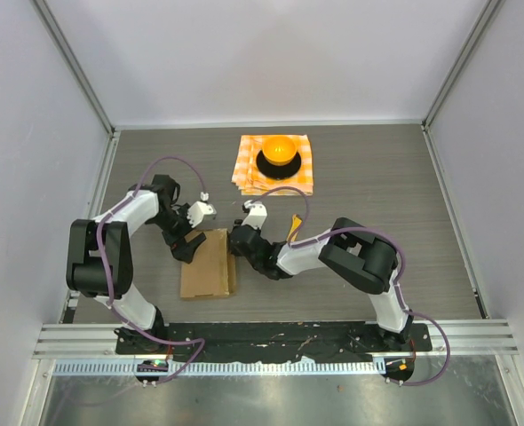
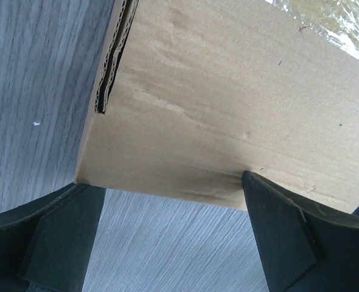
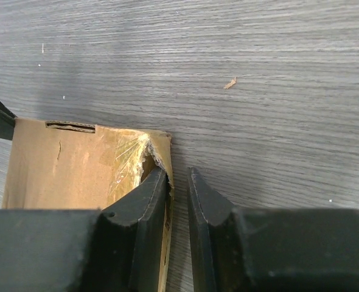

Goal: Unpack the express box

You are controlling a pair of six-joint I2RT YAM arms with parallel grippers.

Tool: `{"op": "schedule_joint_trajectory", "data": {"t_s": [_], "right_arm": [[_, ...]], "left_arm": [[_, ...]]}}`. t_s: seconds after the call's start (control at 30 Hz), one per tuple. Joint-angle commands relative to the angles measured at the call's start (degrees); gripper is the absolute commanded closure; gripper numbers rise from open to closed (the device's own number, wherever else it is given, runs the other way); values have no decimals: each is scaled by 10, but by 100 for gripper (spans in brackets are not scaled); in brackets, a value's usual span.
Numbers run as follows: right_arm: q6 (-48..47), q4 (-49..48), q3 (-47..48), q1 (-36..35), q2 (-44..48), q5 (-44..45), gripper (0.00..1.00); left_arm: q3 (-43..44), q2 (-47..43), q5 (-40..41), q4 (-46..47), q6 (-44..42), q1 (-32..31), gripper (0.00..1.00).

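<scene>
The express box [image 1: 207, 266] lies flat and closed on the table between my two arms, a plain brown cardboard mailer. My left gripper [image 1: 188, 247] is at its far left corner, wide open. In the left wrist view the box's [image 2: 228, 91] edge spans the gap between the fingertips [image 2: 271, 207], with the left gripper [image 2: 167, 194] holding nothing. My right gripper [image 1: 237, 241] is at the far right corner. There the box [image 3: 64, 164] is torn and taped. The right gripper [image 3: 176, 173] stands narrowly open, one finger inside the tear, the side wall between the jaws, unclamped.
An orange-checkered cloth [image 1: 277, 166] lies at the back centre with an orange dome on a black base [image 1: 279, 153] on it. A small yellow strip [image 1: 294, 225] shows beside the right arm. Grey walls enclose the table on three sides.
</scene>
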State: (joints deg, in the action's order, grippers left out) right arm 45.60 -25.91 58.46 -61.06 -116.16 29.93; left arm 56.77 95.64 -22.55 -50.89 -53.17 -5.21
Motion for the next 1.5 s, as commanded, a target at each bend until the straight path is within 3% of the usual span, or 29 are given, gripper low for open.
{"op": "schedule_joint_trajectory", "data": {"t_s": [0.0, 0.33, 0.47, 0.73, 0.97, 1.1, 1.3, 1.37, 1.47], "right_arm": [[-82, 99, 1, 14, -21, 78, 77], [-215, 3, 27, 14, -50, 29, 81], [-218, -33, 28, 14, -63, 15, 99], [9, -188, -102, 62, -52, -81, 99], [145, -114, -88, 77, -79, -120, 99], [168, -66, -76, 80, -92, -119, 99], [193, -144, -115, 102, -93, -153, 99], [183, -200, -134, 114, -73, -169, 99], [113, -173, -114, 114, -1, -162, 99]], "left_arm": [[-68, 45, 79, -40, -77, -21, 0], [-77, 47, 79, -43, -94, -54, 0], [-79, 52, 81, -44, -99, -63, 0], [-89, 49, 82, -37, -93, -64, 0], [-86, 55, 85, -38, -86, -64, 0], [-86, 58, 86, -39, -84, -63, 0], [-59, 54, 66, -60, -77, -50, 0], [-30, 42, 20, -90, -65, -39, 0], [61, 35, -56, -160, -39, -10, 0]]}}
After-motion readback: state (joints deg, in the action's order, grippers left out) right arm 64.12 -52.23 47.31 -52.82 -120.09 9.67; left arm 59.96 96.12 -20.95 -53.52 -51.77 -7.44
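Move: The taped far-right corner of the box is right at the right hand's fingertips, about 1 cm to their left and at their height. The box's middle lies some 8 cm back and 5 cm left of this hand; the yellow cutter is roughly 16 cm to its right and 1 cm farther out. From the left hand, that corner is about 10 cm right and 5 cm ahead, the box's middle 5 cm right and 3 cm back. Rolling almost on the spot, the right hand first turns some 15 degrees counter-clockwise, seen from behind it, easing about 1 cm forward and left, while its quarter-open fingers shut at the box's taped corner. It then rolls back clockwise about 40 degrees, its tips dipping slightly, still at that corner. The left hand stays wide open against the box's far-left corner, tilting a few degrees. ##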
